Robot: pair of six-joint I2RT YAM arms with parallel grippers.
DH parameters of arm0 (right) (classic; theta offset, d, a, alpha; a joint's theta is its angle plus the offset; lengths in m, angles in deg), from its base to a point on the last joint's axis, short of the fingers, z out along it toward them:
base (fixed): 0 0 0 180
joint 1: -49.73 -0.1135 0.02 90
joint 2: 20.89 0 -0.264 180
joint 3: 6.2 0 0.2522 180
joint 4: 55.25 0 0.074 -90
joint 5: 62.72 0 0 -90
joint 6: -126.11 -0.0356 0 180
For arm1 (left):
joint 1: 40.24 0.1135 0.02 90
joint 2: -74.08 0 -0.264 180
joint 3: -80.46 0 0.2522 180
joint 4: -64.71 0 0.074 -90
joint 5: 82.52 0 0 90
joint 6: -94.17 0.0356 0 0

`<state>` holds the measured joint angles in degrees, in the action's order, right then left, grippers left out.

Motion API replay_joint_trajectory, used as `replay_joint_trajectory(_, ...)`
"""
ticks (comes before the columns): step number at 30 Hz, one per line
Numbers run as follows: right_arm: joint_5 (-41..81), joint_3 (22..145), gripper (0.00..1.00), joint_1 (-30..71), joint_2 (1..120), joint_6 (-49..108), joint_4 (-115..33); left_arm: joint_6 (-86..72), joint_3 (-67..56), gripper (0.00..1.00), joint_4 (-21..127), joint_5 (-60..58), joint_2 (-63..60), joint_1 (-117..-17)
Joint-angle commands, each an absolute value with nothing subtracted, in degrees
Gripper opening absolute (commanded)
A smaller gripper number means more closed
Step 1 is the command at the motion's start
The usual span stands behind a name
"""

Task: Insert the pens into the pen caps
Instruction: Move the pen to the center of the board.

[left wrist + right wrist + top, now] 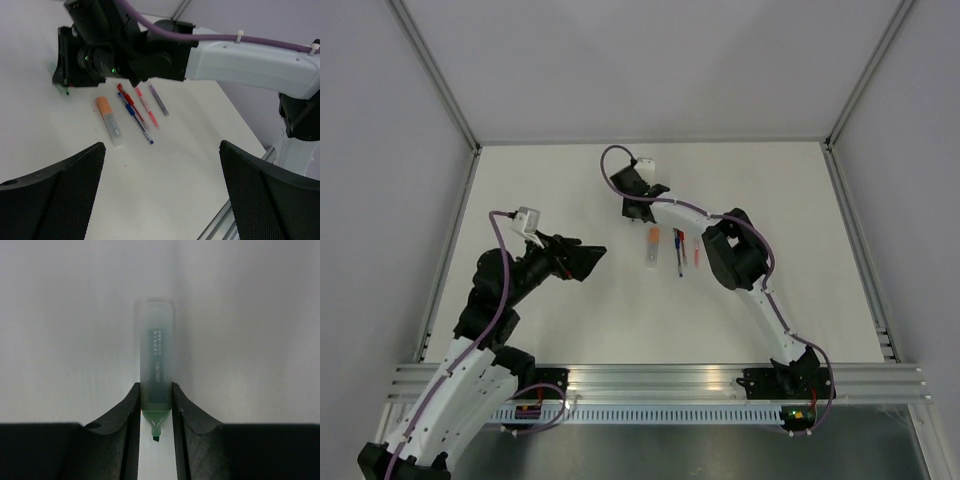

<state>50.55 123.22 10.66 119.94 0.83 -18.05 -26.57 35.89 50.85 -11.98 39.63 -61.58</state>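
Note:
My right gripper is shut on a frosted green pen, both fingers pressed against its sides just behind the bare chisel tip, and the barrel points away over the white table. In the top view this gripper hovers at the back of the table, behind a row of pens. The row holds a frosted barrel with an orange cap on its end, a blue pen, a red pen, a salmon pen and a grey one. My left gripper stands wide open and holds nothing, left of the row.
The right arm's white link with its purple cable reaches across above the row of pens. An aluminium rail runs along the table's near edge. Grey walls close in the table on three sides.

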Motion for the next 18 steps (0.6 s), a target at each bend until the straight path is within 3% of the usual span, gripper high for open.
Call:
replay_joint_trajectory(1, 53.46, 118.24, 0.03, 3.51, 114.12, -14.92, -14.33, -24.83, 33.57, 1.0, 44.47, -10.09, 45.77, -61.6)
replay_joint_trajectory(5, 54.79, 110.24, 0.09, -0.54, 110.69, -30.91, -13.89, -25.62, 32.6, 1.0, 38.14, -9.66, 52.1, -61.6)
replay_joint_trajectory(9, 55.57, 106.26, 0.41, -6.07, 107.0, -38.94, -16.62, -26.59, 32.51, 1.0, 31.56, -7.64, 59.56, -61.6)
replay_joint_trajectory(16, 49.88, 102.42, 0.69, -3.54, 96.72, -23.15, -20.74, -21.94, 19.19, 1.0, 20.29, -8.59, 62.32, -61.6)
replay_joint_trajectory(18, 39.14, 100.21, 0.73, -0.39, 92.59, -10.09, -27.81, -19.13, 15.21, 1.0, 16.79, -9.04, 60.56, -61.69)
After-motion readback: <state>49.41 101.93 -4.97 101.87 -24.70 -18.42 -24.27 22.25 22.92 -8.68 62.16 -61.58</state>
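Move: Back and to the left of the right hand, which already grips the green marker near its nib end, lies its destination: bare board about 15 cm back and 9 cm left, barely below the fingers. The orange marker is some 11 cm back and 5 cm right of that hand, the blue pen roughly 13 cm back and 12 cm right. From the left hand, the bare spot is about 12 cm ahead, 3 cm left and 24 cm down. Carrying the green marker low and level, the right hand sweeps about 16 cm back and 9 cm left to bare board left of the orange marker, its left side rolling up some 15 degrees. There its fingers open, let go and rise about 4 cm. The empty left hand, still wide open, draws back, up and a little left, out of the way. ##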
